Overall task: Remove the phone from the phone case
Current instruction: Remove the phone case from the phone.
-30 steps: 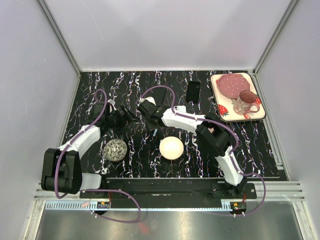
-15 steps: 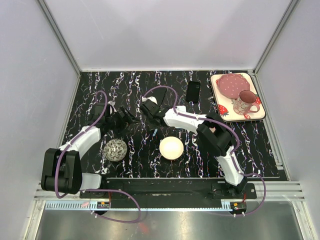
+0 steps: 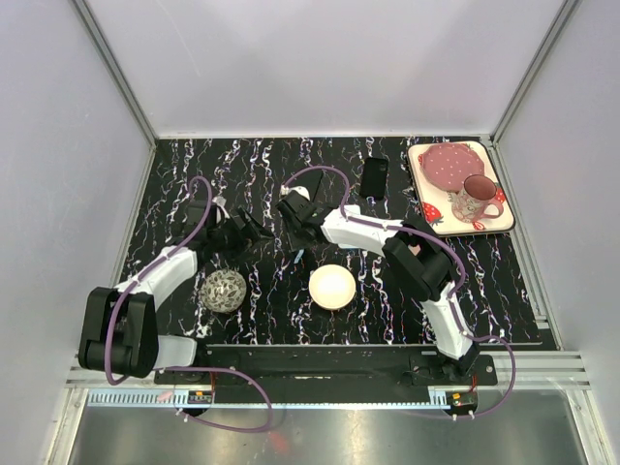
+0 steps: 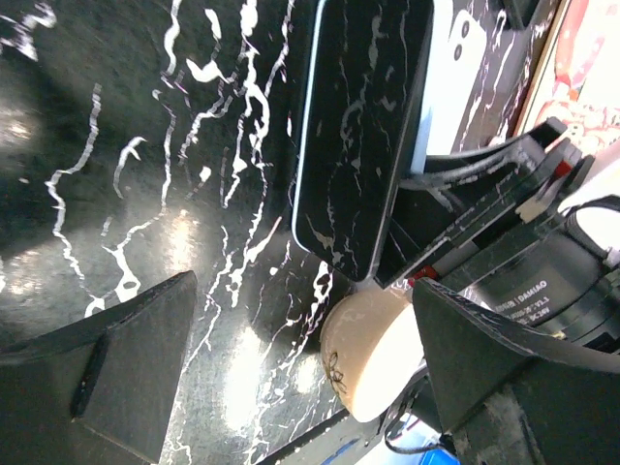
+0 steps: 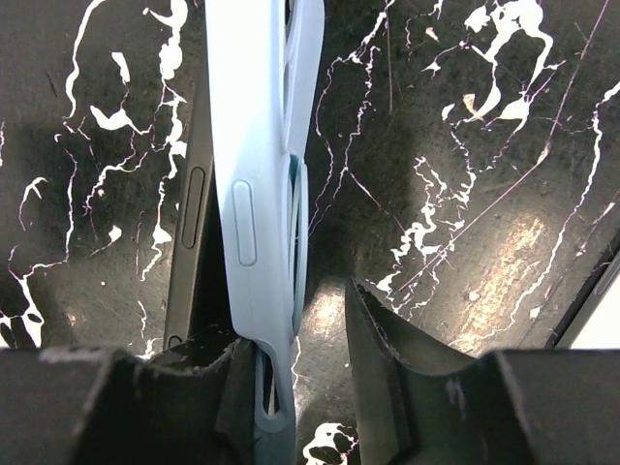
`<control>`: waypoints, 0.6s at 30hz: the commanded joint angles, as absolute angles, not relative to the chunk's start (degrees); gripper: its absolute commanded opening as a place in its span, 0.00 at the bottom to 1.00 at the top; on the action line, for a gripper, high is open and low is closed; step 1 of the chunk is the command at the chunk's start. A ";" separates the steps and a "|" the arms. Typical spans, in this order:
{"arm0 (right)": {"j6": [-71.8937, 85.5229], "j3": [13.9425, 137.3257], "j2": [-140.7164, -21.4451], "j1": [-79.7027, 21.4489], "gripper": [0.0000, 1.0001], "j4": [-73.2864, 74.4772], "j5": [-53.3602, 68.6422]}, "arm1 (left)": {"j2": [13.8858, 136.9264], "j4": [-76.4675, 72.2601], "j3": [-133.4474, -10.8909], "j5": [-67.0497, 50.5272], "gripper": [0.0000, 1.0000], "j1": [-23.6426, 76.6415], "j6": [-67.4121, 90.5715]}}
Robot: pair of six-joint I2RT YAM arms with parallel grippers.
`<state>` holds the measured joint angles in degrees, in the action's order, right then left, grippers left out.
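Observation:
In the right wrist view the light blue phone case (image 5: pixel 257 145) shows edge-on, and the dark phone (image 5: pixel 189 213) is peeled away from it on the left. My right gripper (image 5: pixel 295 325) is open. Its left finger (image 5: pixel 194 387) sits against the case and its right finger (image 5: pixel 397 358) stands apart from it. In the left wrist view the phone's dark screen (image 4: pixel 358 136) faces me with the case (image 4: pixel 441 68) behind it. My left gripper (image 4: pixel 300 363) is open and holds nothing, a short way from the phone. From above, the two grippers (image 3: pixel 254 230) (image 3: pixel 294 215) face each other.
A cream bowl (image 3: pixel 332 287) sits just in front of the right gripper, and a patterned ball (image 3: pixel 224 290) lies by the left arm. A flat dark rectangle (image 3: pixel 374 177) lies at the back. A tray (image 3: pixel 496 225) with a pink plate and mug is at the back right.
The right gripper's jaws have parted, and its right finger has come off the case. The right gripper has shifted slightly right and nearer. The left gripper stays open.

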<state>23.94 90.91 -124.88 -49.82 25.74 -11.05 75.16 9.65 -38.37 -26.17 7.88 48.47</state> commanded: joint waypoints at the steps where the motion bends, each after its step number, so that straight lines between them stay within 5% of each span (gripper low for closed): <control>1: 25.67 85.60 -138.69 -51.24 0.41 27.42 -3.25 | 76.11 4.49 -37.53 -26.63 0.93 10.81 48.25; 6: 25.14 85.26 -137.03 -51.33 0.30 28.30 -2.99 | 78.83 -2.71 -35.42 -27.51 0.93 13.35 49.74; 7: 24.96 85.25 -136.76 -51.33 0.17 28.47 -2.73 | 79.27 -3.86 -35.07 -27.68 0.93 13.71 49.66; 10: 24.35 86.57 -135.97 -51.33 0.00 30.14 -2.02 | 79.28 -7.38 -34.54 -25.06 0.93 16.17 49.05; 18: 25.04 92.36 -134.74 -51.24 0.00 38.23 1.91 | 73.57 -19.68 -27.78 -12.32 0.90 21.44 46.41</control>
<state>23.75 94.61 -125.71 -49.76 28.38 -8.47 77.49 -7.94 -30.17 -18.72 19.05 48.31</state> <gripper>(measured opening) 0.166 0.918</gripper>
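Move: The phone, half out of its pale-blue case and standing tilted on a long edge, has its middle about 7 cm ahead of the left hand, 11 cm to its right and 11 cm below. From the right hand, at the case's side wall, that middle is some 4 cm ahead, 1 cm left and 3 cm down. From the right hand, 4 cm lower, the white disc lies about 10 cm back and 7 cm right, the white phone 3 cm ahead and 11 cm right. The right fingers, partly open around the pale-blue case's peeled side wall, close and pinch it, then ease about 1 cm left and 1 cm up. Meanwhile the left hand, still wide open, swings some 4 cm right and 3 cm down towards the phone's near end, drawing back slightly while its wrist turns a little clockwise and the fingers tip up a few degrees; it isn't touching yet. ##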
